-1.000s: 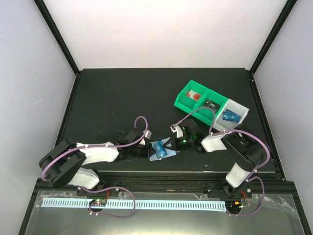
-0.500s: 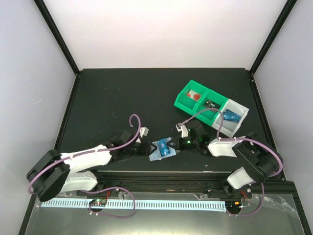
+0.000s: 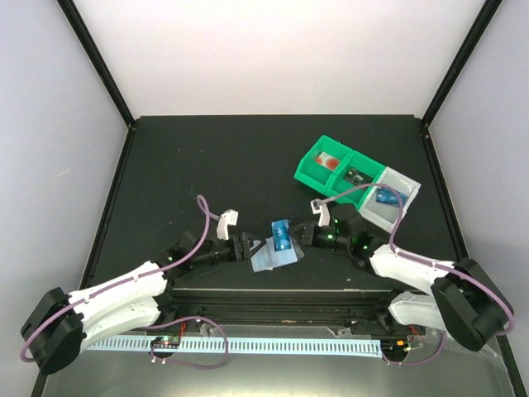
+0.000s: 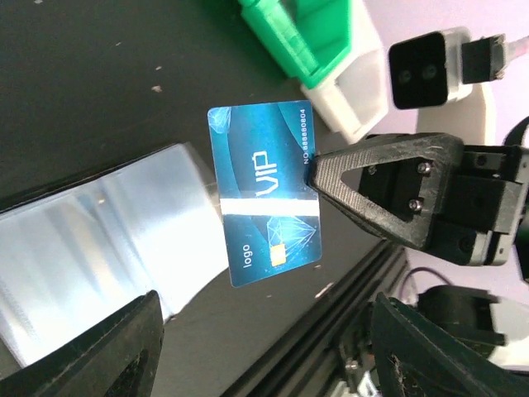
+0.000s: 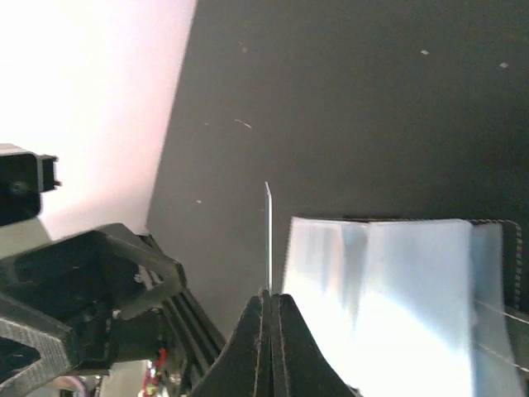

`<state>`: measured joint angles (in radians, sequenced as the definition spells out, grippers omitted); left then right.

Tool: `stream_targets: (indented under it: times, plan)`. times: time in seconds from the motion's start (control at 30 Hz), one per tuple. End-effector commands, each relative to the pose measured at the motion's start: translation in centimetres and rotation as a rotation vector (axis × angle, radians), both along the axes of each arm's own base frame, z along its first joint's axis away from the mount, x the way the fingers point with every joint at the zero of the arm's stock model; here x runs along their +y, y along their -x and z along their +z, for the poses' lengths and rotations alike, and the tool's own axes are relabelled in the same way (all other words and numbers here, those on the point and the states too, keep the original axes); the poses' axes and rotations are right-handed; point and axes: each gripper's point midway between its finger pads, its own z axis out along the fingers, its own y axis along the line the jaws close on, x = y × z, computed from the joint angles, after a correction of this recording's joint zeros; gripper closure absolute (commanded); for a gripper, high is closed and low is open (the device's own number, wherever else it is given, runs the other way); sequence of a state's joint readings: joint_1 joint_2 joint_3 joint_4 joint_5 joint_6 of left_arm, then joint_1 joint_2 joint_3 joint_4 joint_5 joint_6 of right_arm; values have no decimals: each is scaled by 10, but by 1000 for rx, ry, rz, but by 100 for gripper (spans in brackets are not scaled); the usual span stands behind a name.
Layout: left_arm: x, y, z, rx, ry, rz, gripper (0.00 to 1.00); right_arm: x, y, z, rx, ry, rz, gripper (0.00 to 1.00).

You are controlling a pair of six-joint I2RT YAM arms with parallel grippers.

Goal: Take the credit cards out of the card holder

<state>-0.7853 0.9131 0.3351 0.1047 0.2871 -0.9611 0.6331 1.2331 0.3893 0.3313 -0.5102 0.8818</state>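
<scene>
One bright-blue credit card hangs above the right edge of the card holder, with my right gripper shut on its long side. In the right wrist view that credit card is edge-on between the closed fingertips of the right gripper, and the card holder lies flat beside it. From above, the credit card stands over the pale card holder. My left gripper is open at the holder's left end, its fingers wide apart.
A green-and-grey compartment tray stands at the back right. It holds a red-and-white item, a dark green item and another blue card. The table's front rail runs just in front of the holder.
My left gripper has opened and let go of the card holder. My right gripper has drawn the blue card up and out of it. Both arms have raised their grippers higher over the table.
</scene>
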Motion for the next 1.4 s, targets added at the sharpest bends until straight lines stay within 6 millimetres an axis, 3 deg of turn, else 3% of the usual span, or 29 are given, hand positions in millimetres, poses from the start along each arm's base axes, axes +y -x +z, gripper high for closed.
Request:
stream_targets:
  times: [0.0, 0.13, 0.27, 0.5, 0.83, 0.97, 1.17, 1.27, 1.37]
  plan:
    - [-4, -1, 40, -63, 172, 10, 29, -1, 0, 27, 5, -97, -42, 99]
    - [-3, 2, 55, -98, 241, 10, 31, 0, 6, 58, -9, -231, -45, 99]
    - [-4, 3, 58, -109, 262, 2, 36, -2, 13, 89, -33, -342, -39, 99]
    - [-18, 7, 72, -122, 331, -68, 44, -1, 21, 117, -40, -433, -23, 99]
    - [-38, 9, 87, -132, 349, -146, 51, 4, 25, 119, -21, -451, -16, 99]
    - [-41, 10, 84, -117, 343, -154, 62, 5, 26, 118, -19, -451, -15, 99]
    - [-39, 12, 89, -141, 364, -160, 96, 6, 28, 114, -15, -441, -2, 99]
    - [-37, 16, 90, -164, 355, -172, 98, 7, 32, 112, -38, -417, 31, 99]
    - [-33, 22, 93, -195, 343, -191, 98, 11, 40, 115, -104, -367, 115, 91]
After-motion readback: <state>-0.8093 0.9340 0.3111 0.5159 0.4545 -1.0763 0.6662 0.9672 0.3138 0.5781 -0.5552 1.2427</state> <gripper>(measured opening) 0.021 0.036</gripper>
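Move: My right hand already holds the blue VIP card, whose middle sits about 3 cm to the left of that hand and 1 cm below it. From my open left hand the card is about 6 cm to the right, 3 cm ahead and 2 cm lower. The card holder lies on the table some 5 cm right of my left hand, level with it and about 12 cm below; the green-and-white tray is about 15 cm ahead and 17 cm right of my right hand. I lift the card clear with my right hand, about 10 cm up and slightly back, its fingertips tilting up towards level by some 25 degrees, then hold it there. My left hand rises about 8 cm, tips its fingers up too, moves right to the card's free side and closes, pinching the near end of that side while my right fingers still have hold. ##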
